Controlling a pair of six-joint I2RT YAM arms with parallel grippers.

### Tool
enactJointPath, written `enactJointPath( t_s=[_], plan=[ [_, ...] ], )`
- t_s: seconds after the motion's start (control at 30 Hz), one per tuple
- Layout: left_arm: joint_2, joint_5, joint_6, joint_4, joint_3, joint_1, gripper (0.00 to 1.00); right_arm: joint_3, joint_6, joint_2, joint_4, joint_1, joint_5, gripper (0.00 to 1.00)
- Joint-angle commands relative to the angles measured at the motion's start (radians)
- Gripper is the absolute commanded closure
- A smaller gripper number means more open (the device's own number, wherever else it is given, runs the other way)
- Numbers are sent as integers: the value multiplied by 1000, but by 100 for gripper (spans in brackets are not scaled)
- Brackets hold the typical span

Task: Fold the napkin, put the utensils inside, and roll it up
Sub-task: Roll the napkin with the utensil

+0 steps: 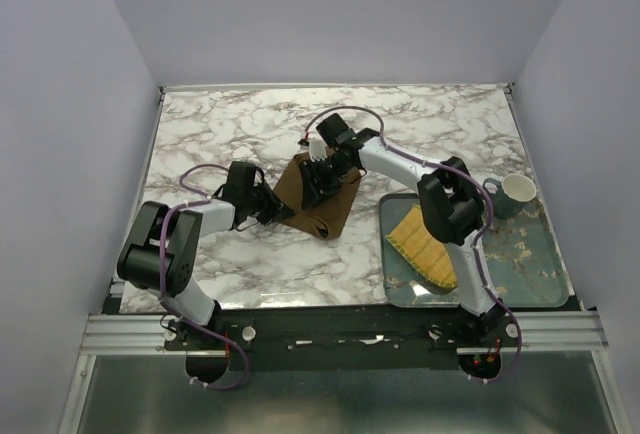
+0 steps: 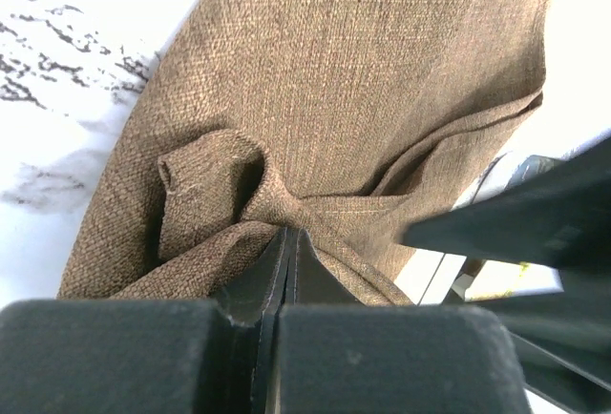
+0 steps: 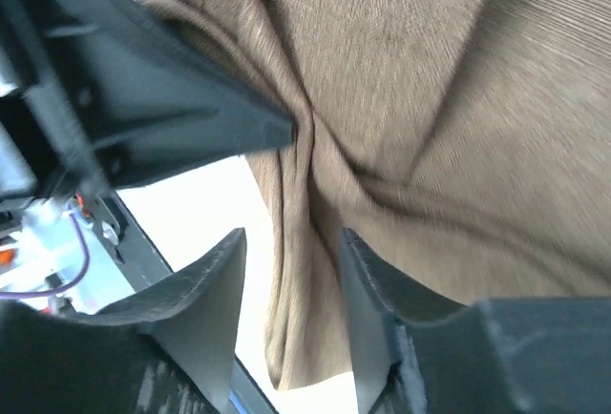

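Observation:
The dark brown napkin [image 1: 332, 210] lies rumpled on the marble table, between the two arms. My left gripper [image 1: 279, 213] presses in at its left edge. In the left wrist view the napkin [image 2: 334, 80] bunches into a knot-like fold right at the tips of my left gripper [image 2: 289, 233], which is shut on that fold. My right gripper [image 1: 318, 187] hovers over the cloth's upper part. In the right wrist view my right gripper [image 3: 291, 235] stands open, and a hanging ridge of napkin [image 3: 430, 99] lies between the spread fingers untouched. The utensils are out of view.
A glass tray [image 1: 520, 266] sits at the right front, holding a yellow woven mat [image 1: 425, 246]. A dark green mug [image 1: 516, 192] stands at the tray's far corner. The left arm's finger [image 3: 172, 118] crosses close beside my right gripper.

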Motion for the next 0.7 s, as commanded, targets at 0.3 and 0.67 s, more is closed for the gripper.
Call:
enactJointPath(
  t_s=[0.3, 0.67],
  plan=[
    [87, -143, 46, -138, -29, 0, 100, -286, -152, -303, 56, 165, 472, 25],
    [71, -140, 58, -160, -14, 0, 100, -263, -134, -232, 76, 230, 675, 24]
  ],
)
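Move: The rolled edge's free end, on the side facing the tray, lies about 5 cm back, 3 cm to the right and 4 cm below the right hand. The flat part of the napkin is centred some 6 cm ahead and 3 cm right of that hand, 5 cm below. The left fingertips sit roughly 5 cm left, 2 cm back and 3 cm below the right hand. From the left hand, the free end is about 8 cm right, 3 cm back and 1 cm lower. Keep the left gripper shut and planted on the rolled edge of the napkin. Lift the already half-open right gripper about 4 cm while swinging it right, draw it some 5 cm back towards the roll's free end, then lower it again over that end, opening the fingers wider and turning them roughly 30 degrees to point more steeply down. ##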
